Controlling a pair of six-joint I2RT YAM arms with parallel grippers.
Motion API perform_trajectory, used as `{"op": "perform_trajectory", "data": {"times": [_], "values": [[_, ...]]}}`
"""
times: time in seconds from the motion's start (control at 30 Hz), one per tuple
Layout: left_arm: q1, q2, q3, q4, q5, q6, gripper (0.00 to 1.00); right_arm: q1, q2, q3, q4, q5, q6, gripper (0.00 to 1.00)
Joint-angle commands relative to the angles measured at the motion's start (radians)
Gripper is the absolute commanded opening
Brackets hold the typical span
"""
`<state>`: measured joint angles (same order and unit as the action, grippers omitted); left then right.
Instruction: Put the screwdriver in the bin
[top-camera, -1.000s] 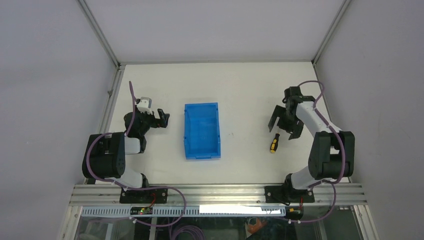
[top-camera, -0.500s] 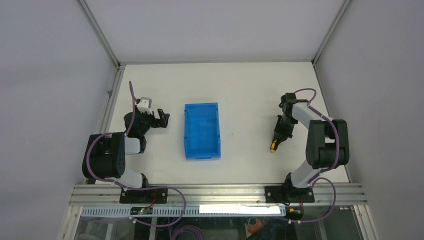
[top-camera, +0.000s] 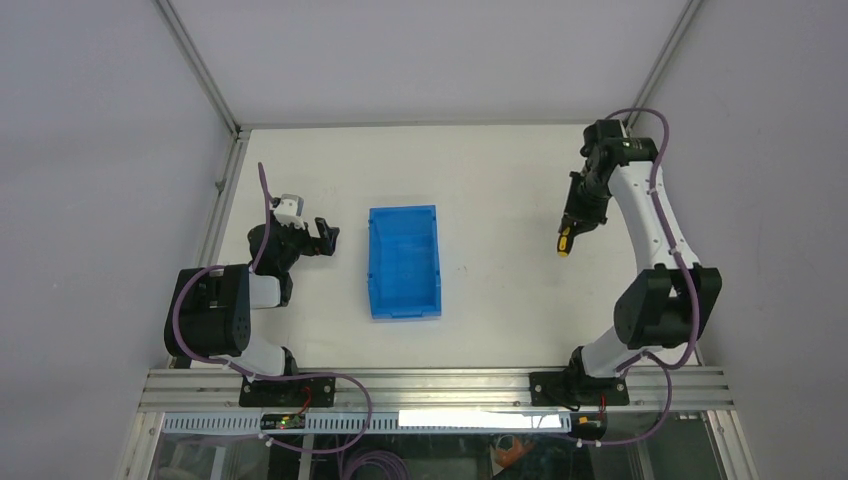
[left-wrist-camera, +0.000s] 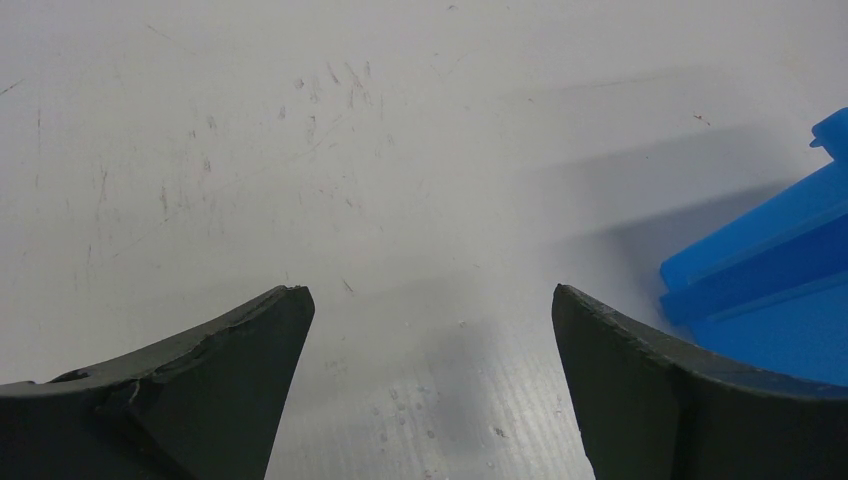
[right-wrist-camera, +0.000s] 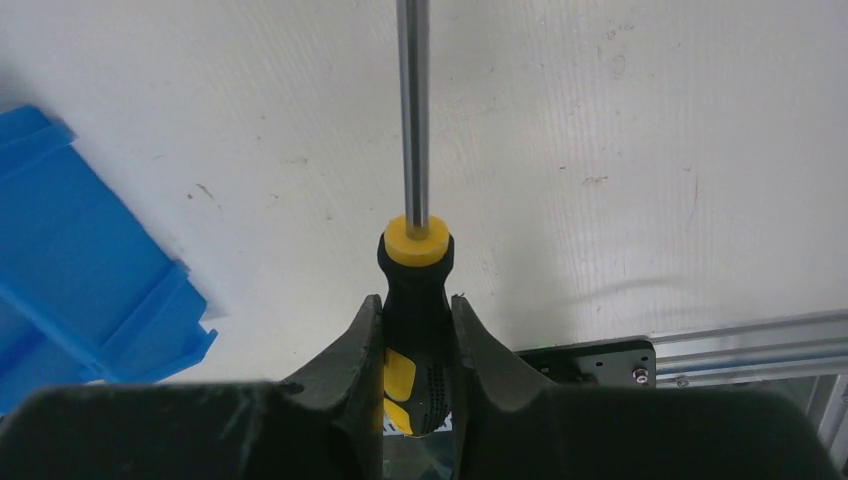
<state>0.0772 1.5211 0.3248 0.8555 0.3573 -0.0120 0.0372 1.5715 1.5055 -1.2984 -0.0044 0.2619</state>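
Observation:
The yellow-and-black screwdriver (right-wrist-camera: 415, 300) is clamped by its handle between the fingers of my right gripper (right-wrist-camera: 415, 305), its thin metal shaft pointing away from the wrist. From above, the right gripper (top-camera: 572, 228) holds the screwdriver (top-camera: 565, 241) lifted off the table, well to the right of the blue bin (top-camera: 404, 260). The bin stands in the table's middle with nothing inside. A corner of the bin (right-wrist-camera: 80, 280) shows at the left of the right wrist view. My left gripper (top-camera: 326, 236) hangs open just left of the bin, with nothing between its fingers (left-wrist-camera: 230, 370); the bin's wall (left-wrist-camera: 770, 290) lies at its right.
The white table (top-camera: 500, 180) is framed by aluminium rails at its back and sides, with grey walls beyond. The arm bases are bolted to the rail (top-camera: 430, 385) at the near edge. A base plate (right-wrist-camera: 585, 360) shows under the right gripper's view.
My right gripper came down on the screwdriver, shut on its handle, then lifted it and carried it toward the back of the table. The left arm and the bin have not moved.

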Motion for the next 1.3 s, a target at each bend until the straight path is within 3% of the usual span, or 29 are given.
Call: {"op": "perform_trajectory", "data": {"times": [0.0,0.27,0.43,0.6,0.73,1.07,1.27], "values": [[-0.007,-0.008,0.014,0.053,0.002,0.003,0.99,0.063,-0.090,0.147,-0.170,-0.021,0.024,0.00],[-0.007,-0.007,0.014,0.053,0.002,0.003,0.99,0.456,-0.065,0.247,-0.007,-0.036,0.196,0.00],[-0.007,-0.008,0.014,0.053,0.002,0.003,0.99,0.704,0.104,0.391,0.064,-0.002,0.233,0.00],[-0.007,-0.006,0.015,0.054,0.002,0.003,0.99,0.864,0.350,0.657,0.033,0.036,0.188,0.00],[-0.008,-0.006,0.014,0.056,0.002,0.003,0.99,0.933,0.453,0.730,0.014,0.057,0.150,0.00],[-0.007,-0.004,0.014,0.059,0.002,0.003,0.99,0.942,0.452,0.390,0.204,0.051,0.093,0.00],[-0.008,-0.006,0.014,0.057,0.002,0.003,0.99,0.927,0.505,0.305,0.292,0.058,0.101,0.00]]}}
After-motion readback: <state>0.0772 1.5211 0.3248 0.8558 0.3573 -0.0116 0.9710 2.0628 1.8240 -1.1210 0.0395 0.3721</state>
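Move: Off to the right hand's left, some 34 cm away, is the middle of the blue bin, about 4 cm back and 12 cm below; the screwdriver is already in this hand's fingers. The only neighbour, the idle left gripper, is about 18 cm left of the bin and 9 cm farther out. Seen from that left hand, the bin's middle lies roughly 18 cm to the right and 9 cm back, at nearly its own height. Carrying the screwdriver by its handle, the right hand climbs about 7 cm, sweeps some 35 cm left and 5 cm back until it is over the bin, then sinks about 15 cm towards its floor, easing 3 cm back to the right. The wrist turns some 45 degrees counter-clockwise during the carry, while the fingers point mostly down and keep their grip. ##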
